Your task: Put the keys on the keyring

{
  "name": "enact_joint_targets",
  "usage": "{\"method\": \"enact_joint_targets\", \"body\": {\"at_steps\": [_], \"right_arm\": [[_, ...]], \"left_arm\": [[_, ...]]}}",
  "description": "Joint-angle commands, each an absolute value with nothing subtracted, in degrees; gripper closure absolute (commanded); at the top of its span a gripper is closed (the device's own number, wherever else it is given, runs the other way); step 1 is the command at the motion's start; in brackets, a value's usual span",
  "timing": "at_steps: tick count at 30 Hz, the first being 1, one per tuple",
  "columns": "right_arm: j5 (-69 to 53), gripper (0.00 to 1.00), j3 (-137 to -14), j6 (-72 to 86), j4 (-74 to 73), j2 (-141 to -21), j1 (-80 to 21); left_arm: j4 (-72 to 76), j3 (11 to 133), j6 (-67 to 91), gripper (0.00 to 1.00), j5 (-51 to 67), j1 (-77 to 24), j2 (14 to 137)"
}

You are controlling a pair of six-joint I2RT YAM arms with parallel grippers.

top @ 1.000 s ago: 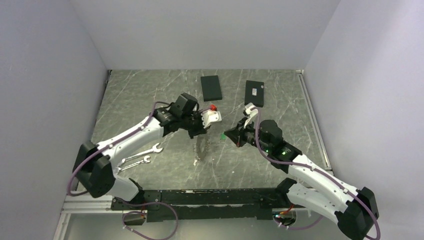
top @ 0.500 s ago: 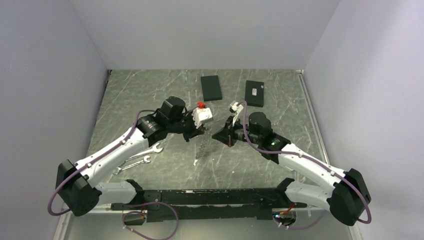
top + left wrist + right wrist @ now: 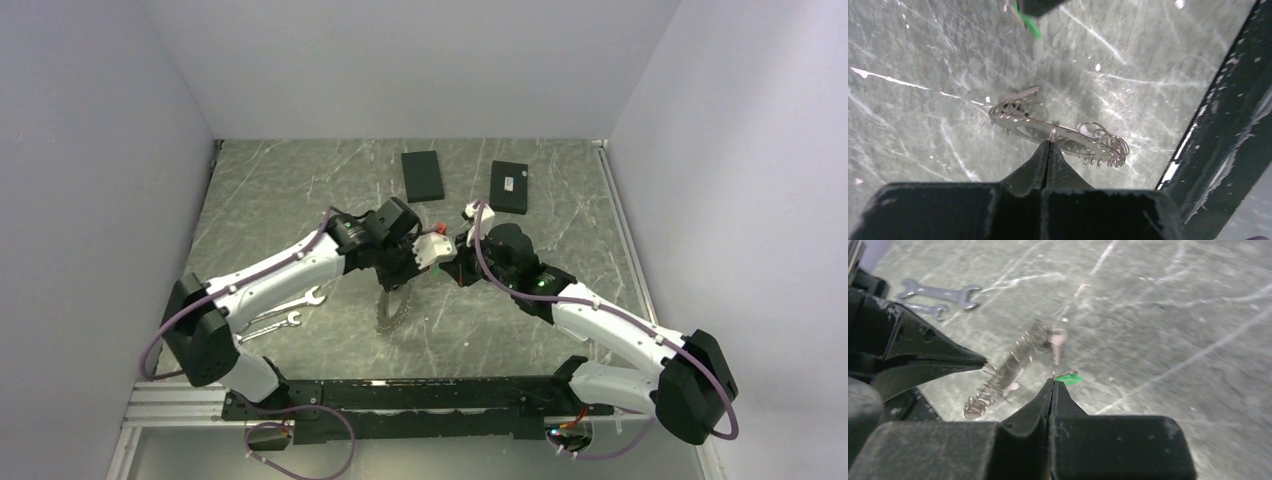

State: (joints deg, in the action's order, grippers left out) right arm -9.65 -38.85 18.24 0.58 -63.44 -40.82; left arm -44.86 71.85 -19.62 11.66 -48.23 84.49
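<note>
The keyring [image 3: 388, 312] is a dark toothed metal ring that hangs tilted at mid-table. My left gripper [image 3: 396, 284] is shut on its upper edge. In the left wrist view [image 3: 1049, 142] the jaws pinch the keyring [image 3: 1068, 136], which has several small wire loops along its edge. My right gripper [image 3: 448, 267] is just right of the left one. In the right wrist view [image 3: 1052, 381] it is shut on the small ring of a silver key [image 3: 1057, 342] with a green tag [image 3: 1068, 377]. That key hangs next to the blurred keyring [image 3: 1003, 371]. The green tag [image 3: 1029, 24] shows above the keyring.
Two flat black boxes [image 3: 422, 175] [image 3: 509, 186] lie at the back of the marble table. Two wrenches [image 3: 285, 305] [image 3: 266, 327] lie left of the keyring and show in the right wrist view [image 3: 943, 292]. The left gripper's fingers [image 3: 923, 357] fill that view's left side.
My left gripper has moved toward the front and turned, so the keyring now shows its toothed face. The two grippers have closed in until they almost touch.
</note>
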Motion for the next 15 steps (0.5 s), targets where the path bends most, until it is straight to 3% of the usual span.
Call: {"method": "enact_joint_targets", "body": {"at_steps": [1, 8, 15], "right_arm": [[3.3, 1.00, -39.9, 20.4, -4.4, -60.7, -40.8], [18.7, 1.00, -35.6, 26.7, -9.4, -54.0, -40.1], [22.2, 1.00, -31.8, 27.4, -9.0, -49.0, -37.9]], "left_arm": [[-52.5, 77.3, -25.0, 1.00, 3.5, -49.9, 88.7], [-53.6, 82.5, -27.1, 1.00, 3.8, -52.5, 100.9], [-51.7, 85.9, -25.0, 1.00, 5.3, -52.8, 112.9]]}}
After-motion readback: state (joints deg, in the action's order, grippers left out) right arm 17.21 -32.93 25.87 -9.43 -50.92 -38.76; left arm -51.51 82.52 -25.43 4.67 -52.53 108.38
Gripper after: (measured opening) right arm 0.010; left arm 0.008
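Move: Below the left hand, the keyring already hangs from one small loop, its middle about 5 cm down and 4 cm back. The bare table it is taken to lies some 14 cm below, 4 cm back and 2 cm left. The green tag, already in the right hand, is about 9 cm to the right and 4 cm ahead; the large wrench lies some 28 cm left and 6 cm back, on the table. From the right hand, the keyring's middle is about 10 cm left, 8 cm back and 7 cm below. Lowering the keyring towards the table, the left hand sinks about 9 cm, slowly then faster, tilting some 20 degrees so its left side rises, fingers still shut on the small loop. Meanwhile the right hand keeps its pinch on the green tag and draws about 10 cm to the right, away from the keyring, turning some 30 degrees clockwise. ##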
